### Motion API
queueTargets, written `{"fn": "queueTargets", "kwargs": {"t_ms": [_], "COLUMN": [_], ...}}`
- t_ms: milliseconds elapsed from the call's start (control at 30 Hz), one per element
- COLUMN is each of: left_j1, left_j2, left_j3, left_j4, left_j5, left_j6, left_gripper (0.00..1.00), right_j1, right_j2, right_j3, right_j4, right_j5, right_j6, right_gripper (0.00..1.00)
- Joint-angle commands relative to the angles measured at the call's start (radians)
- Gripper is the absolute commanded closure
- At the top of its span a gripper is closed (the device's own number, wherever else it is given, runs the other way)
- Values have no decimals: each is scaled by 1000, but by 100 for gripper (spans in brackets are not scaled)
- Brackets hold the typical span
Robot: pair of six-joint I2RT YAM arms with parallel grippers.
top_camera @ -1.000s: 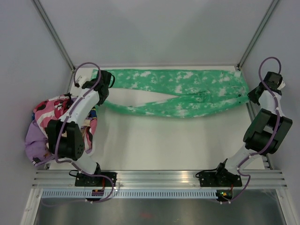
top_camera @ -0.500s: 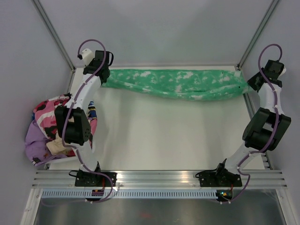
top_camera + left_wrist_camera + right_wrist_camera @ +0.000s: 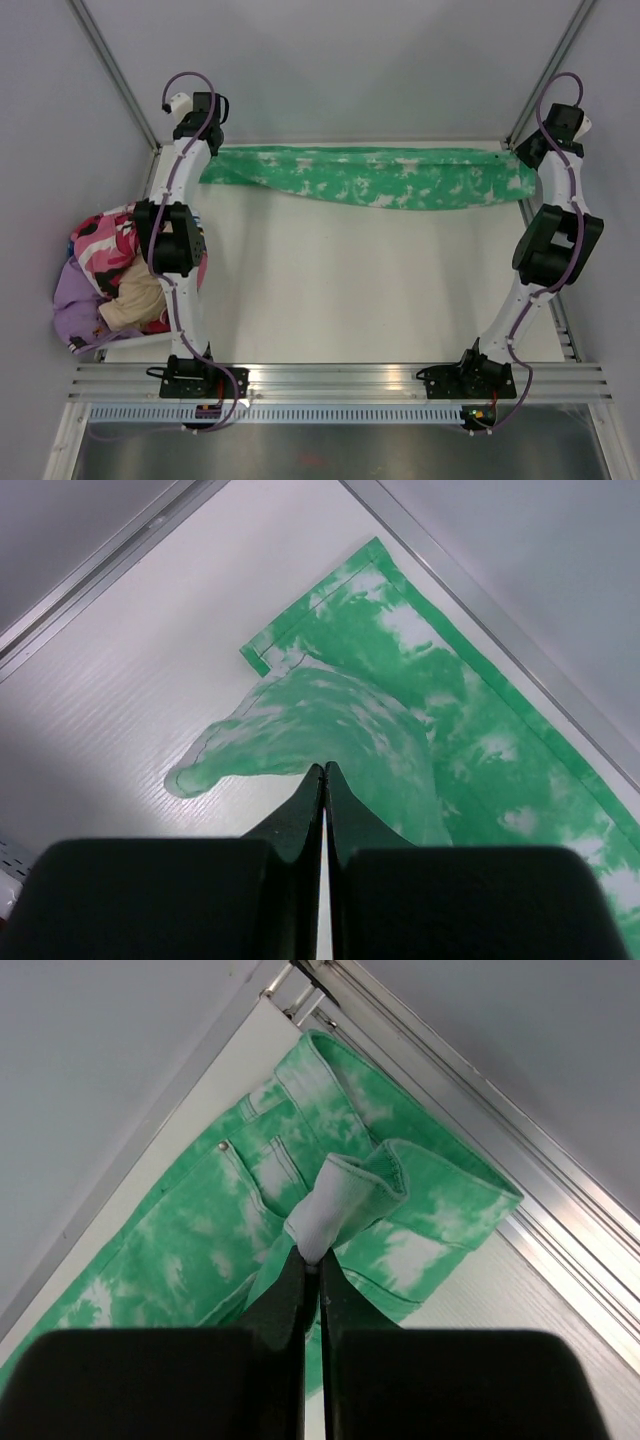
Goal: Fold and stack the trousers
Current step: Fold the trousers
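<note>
The bright green trousers (image 3: 370, 178) with white mottling hang stretched in one long band along the far edge of the table. My left gripper (image 3: 206, 152) is shut on the leg end, where the fabric (image 3: 400, 700) rises in a peak to the closed fingertips, with a hem corner lying flat beyond. At the far right corner my right gripper (image 3: 520, 155) is shut on the waist end. There the waistband (image 3: 345, 1195) shows its white inner side, pinched between the fingers. A small rivet and pocket seams on the trousers (image 3: 220, 1220) are in view below.
A heap of other clothes (image 3: 110, 270), pink, black and purple, lies off the table's left side beside the left arm. Metal frame posts and a rail (image 3: 470, 1130) run along the far edge. The white table (image 3: 350, 290) stretches toward the arm bases.
Both arms have reached farther back. The trousers, with two legs spread a second ago, now hang pulled together into one straight band at the far edge.
</note>
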Motion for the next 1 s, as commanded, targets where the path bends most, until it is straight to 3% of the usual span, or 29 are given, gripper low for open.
{"fn": "queueTargets", "kwargs": {"t_ms": [0,233,500,967], "left_j1": [29,31,40,35], "left_j2": [23,118,134,111], "left_j3": [69,180,183,223], "left_j4": [5,-56,-107,91], "left_j5": [-66,-117,-212,-299], "left_j6": [46,52,44,323], "left_gripper": [98,98,98,98], "right_j1": [-5,36,38,42], "right_j2": [30,171,230,256], "right_j3": [93,224,262,271], "right_j4": [99,96,110,229], "right_j5": [25,13,40,4], "right_j6": [11,-39,-53,-79], "right_gripper": [100,100,100,99]}}
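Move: My left hand holds the lifted leg end; the hem of the leg beneath, where it is being taken, lies about 3 cm ahead, 8 cm left and 10 cm lower, with the back rail some 9 cm straight ahead. My right hand holds the lifted waistband; the lower waistband's far corner lies roughly 7 cm ahead, 2 cm right and 10 cm below. The back rail is about 10 cm straight ahead of my right hand, the side rail level with it and 6 cm right. With both grippers still pinching the trousers' upper layer, I carry my right hand about 7 cm forward towards the lower waistband's far corner and the back rail, sinking some 3.5 cm and easing slightly left. My left hand dips a couple of centimetres, nudging forward, then climbs back while going about 3 cm left towards the lower hem and rolling roughly 10 degrees, left side up. ##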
